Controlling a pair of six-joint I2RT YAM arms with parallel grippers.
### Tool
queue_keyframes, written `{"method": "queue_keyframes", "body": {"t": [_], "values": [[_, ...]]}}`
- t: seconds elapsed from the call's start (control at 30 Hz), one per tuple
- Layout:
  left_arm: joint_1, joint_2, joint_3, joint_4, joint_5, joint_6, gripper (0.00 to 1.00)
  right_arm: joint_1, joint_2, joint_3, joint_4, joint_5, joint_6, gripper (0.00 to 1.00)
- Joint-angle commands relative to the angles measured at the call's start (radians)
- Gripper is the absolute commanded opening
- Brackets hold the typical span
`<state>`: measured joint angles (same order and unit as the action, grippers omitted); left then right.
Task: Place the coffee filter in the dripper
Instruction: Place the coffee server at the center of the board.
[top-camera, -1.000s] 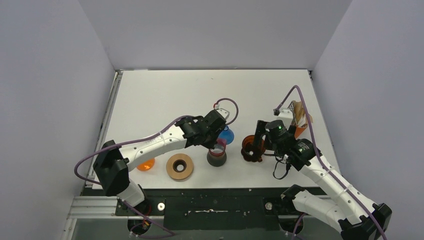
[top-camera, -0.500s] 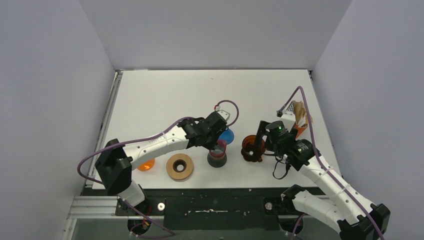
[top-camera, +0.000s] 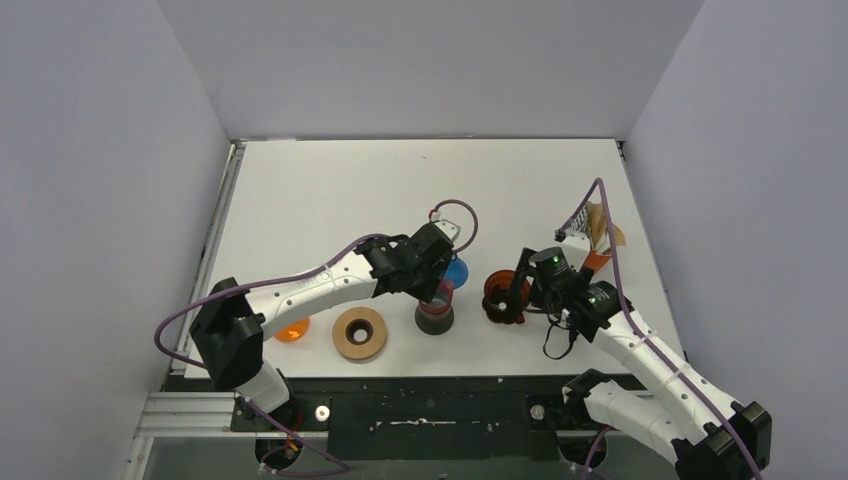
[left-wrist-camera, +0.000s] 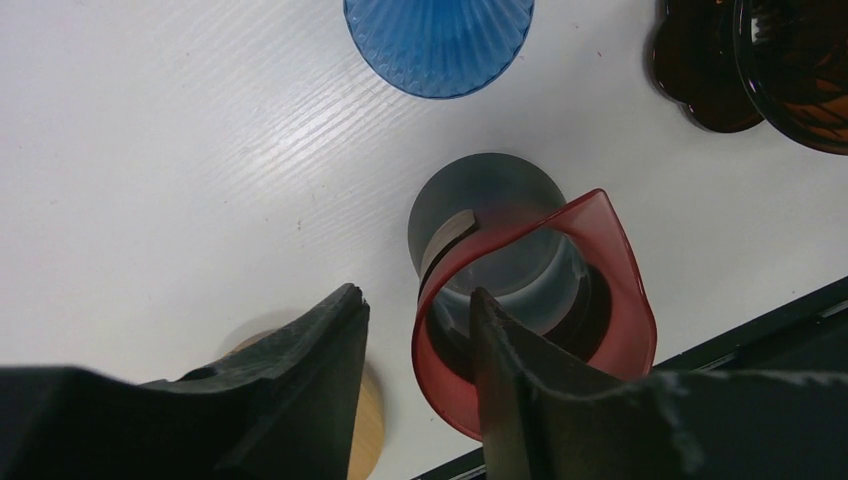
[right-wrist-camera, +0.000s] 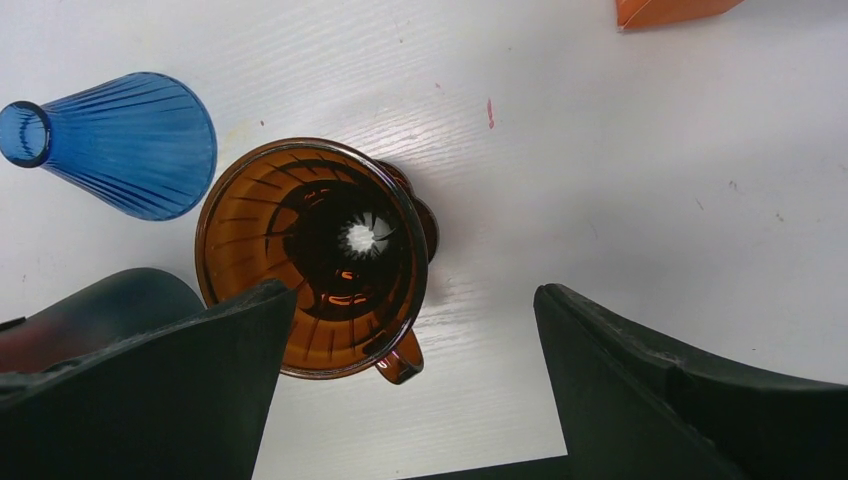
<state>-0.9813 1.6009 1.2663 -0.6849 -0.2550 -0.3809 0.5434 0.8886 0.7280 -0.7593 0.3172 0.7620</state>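
Brown paper coffee filters (top-camera: 598, 220) stand in an orange holder (top-camera: 603, 258) at the right of the table. An amber glass dripper (top-camera: 503, 297) (right-wrist-camera: 310, 255) sits upright with nothing in it. My right gripper (right-wrist-camera: 415, 292) (top-camera: 522, 283) hovers just above it, open wide, holding nothing. A red dripper (left-wrist-camera: 610, 290) (top-camera: 437, 296) rests on a grey cup (left-wrist-camera: 490, 195). My left gripper (left-wrist-camera: 415, 297) is open astride its rim, one finger inside the cone and the other outside, clear of the rim.
A blue ribbed cone (left-wrist-camera: 440, 40) (right-wrist-camera: 130, 140) stands narrow end up between the two arms. A wooden ring (top-camera: 360, 332) and a small orange piece (top-camera: 292, 328) sit near the front edge at the left. The table's front edge runs close behind both grippers.
My left gripper's jaws have parted and let go of the red dripper's rim. The right arm has shifted slightly toward the front edge, still open.
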Motion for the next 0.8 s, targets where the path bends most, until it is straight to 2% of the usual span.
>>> {"method": "queue_keyframes", "body": {"t": [0.0, 0.53, 0.77], "values": [[-0.005, -0.059, 0.03, 0.027, -0.016, 0.011, 0.43, -0.019, 0.008, -0.028, 0.06, -0.015, 0.042, 0.93], [0.006, -0.252, 0.07, 0.081, 0.016, 0.094, 0.75, -0.089, 0.006, -0.134, 0.191, -0.137, 0.131, 0.64], [0.011, -0.347, 0.029, 0.143, 0.026, 0.141, 0.82, -0.107, -0.001, -0.171, 0.225, -0.16, 0.177, 0.51]]}}
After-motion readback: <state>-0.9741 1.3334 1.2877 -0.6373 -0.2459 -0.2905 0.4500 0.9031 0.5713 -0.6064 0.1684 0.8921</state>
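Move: The coffee server stands just under the left hand, whose part-open fingers straddle its red rim; its middle is about 3 cm right, 1 cm back and 6 cm down. From there the blue cone is roughly 8 cm ahead and 6 cm right, the wooden ring 12 cm left and 4 cm back. From the right hand the brown dripper lies about 3 cm ahead, 5 cm left and 7 cm below, the blue cone 10 cm ahead and 16 cm left, the server 19 cm left and 1 cm ahead. Straight up goes the left hand, about 11 cm away from the server's rim, its fingers spreading wide as it tilts so the tips swing forward and right. Meanwhile the right hand sinks some 4 cm towards the dripper's handle side, rolling about 10 degrees so its fingertips lean left, and narrows its fingers to roughly half open, one over the dripper's mouth, the other outside. ##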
